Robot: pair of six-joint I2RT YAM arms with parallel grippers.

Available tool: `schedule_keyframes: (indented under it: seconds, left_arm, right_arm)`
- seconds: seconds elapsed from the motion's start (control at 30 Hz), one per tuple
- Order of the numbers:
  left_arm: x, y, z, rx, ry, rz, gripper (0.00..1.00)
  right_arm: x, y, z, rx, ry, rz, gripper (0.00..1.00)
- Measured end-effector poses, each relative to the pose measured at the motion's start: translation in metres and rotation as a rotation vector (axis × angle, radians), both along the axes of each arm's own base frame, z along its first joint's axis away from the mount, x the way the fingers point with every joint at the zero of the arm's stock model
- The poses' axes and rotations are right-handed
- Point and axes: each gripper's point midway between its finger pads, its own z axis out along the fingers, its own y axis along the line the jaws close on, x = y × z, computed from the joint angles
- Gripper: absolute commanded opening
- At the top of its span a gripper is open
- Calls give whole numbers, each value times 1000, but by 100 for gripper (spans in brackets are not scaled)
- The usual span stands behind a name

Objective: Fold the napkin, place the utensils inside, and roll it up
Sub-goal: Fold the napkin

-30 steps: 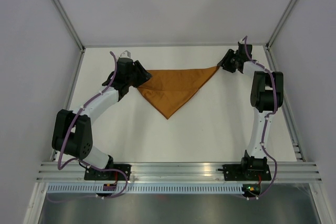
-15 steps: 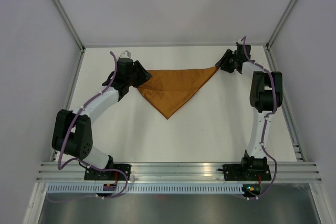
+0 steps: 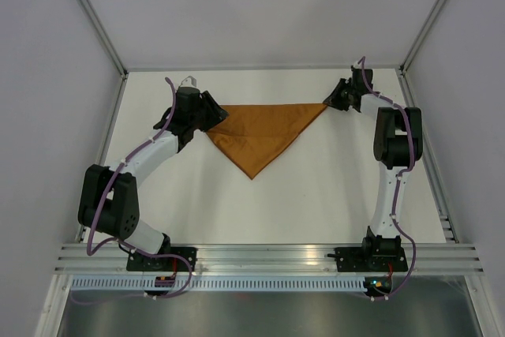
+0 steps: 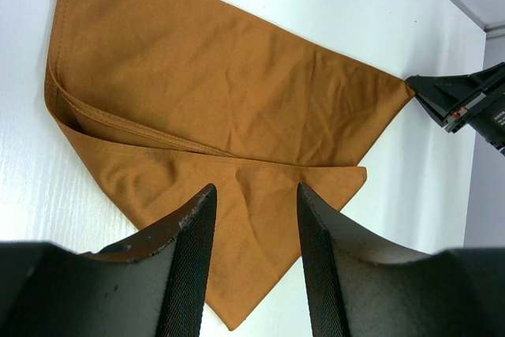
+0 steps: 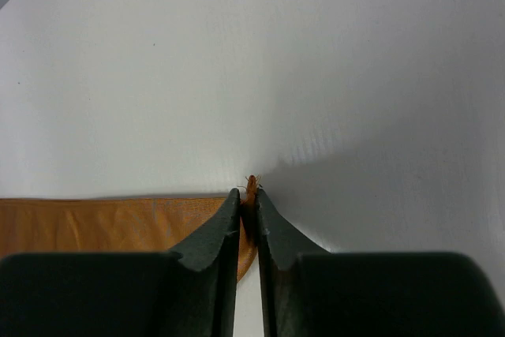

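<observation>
The rust-orange napkin point(image 3: 260, 136) lies folded into a triangle on the white table, with its long edge at the back and its point toward the arms. My left gripper point(image 3: 211, 113) hovers at its left corner. In the left wrist view this gripper point(image 4: 254, 189) is open over the napkin point(image 4: 221, 92), with nothing between the fingers. My right gripper point(image 3: 330, 101) is at the napkin's right tip. In the right wrist view it point(image 5: 248, 192) is shut on that corner of the napkin point(image 5: 102, 222), and a frayed bit sticks out past the tips. The utensils are out of view.
White walls and metal frame posts point(image 3: 93, 13) close in the table at the back and sides. An aluminium rail point(image 3: 268, 256) runs along the near edge by the arm bases. The right gripper point(image 4: 461, 102) shows at the napkin's far tip in the left wrist view.
The right gripper has closed on the napkin's right corner and shifted slightly toward the middle. The left arm and the napkin's shape are unchanged.
</observation>
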Motion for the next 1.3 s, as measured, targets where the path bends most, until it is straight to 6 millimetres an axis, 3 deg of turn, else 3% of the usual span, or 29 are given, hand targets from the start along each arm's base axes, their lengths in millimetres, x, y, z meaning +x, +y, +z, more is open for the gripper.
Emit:
schedule_keyframes:
  seconds: [0.23, 0.47, 0.57, 0.83, 0.97, 1.1, 1.3]
  left_arm:
    - [-1, 0, -1, 1, 4, 0, 51]
    - [-1, 0, -1, 1, 4, -1, 51]
    - [-1, 0, -1, 1, 5, -2, 51]
    - [-5, 0, 10, -7, -9, -7, 51]
    - [-9, 1, 28, -21, -48, -8, 51]
    - [-13, 2, 46, -33, -87, -8, 51]
    - [-19, 5, 61, -42, -114, -8, 51]
  right_arm:
    - [0, 1, -2, 4, -27, 6, 6]
    - [-11, 16, 10, -26, -45, 56, 4]
    - [-17, 35, 32, -42, -84, 107, 3]
    - [-45, 106, 122, -90, -265, 276, 3]
    - [-69, 142, 144, -120, -310, 362, 3]
    - [-97, 176, 141, -155, -303, 449, 2]
    - [-147, 223, 105, -228, -233, 591, 2]
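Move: The napkin's far right corner already sits between the right hand's closing pads, practically at the hand point. From this hand, the folded-over flap's middle lies about 30 cm left and 16 cm back, at nearly table height; the napkin's near point is some 27 cm left and 28 cm back. From the left hand, hovering half open above the flap, the held corner is roughly 16 cm ahead, 37 cm right and 14 cm down. The napkin's right corner is pinched as the right fingers finish closing, then carried left and back across the cloth towards the folded flap, about 22 cm left and 15 cm back. The right hand rises nearly 15 cm before sinking about 4, turning some 35 degrees counter-clockwise and keeping its hold. The empty left hand lifts about 6 cm late on. ##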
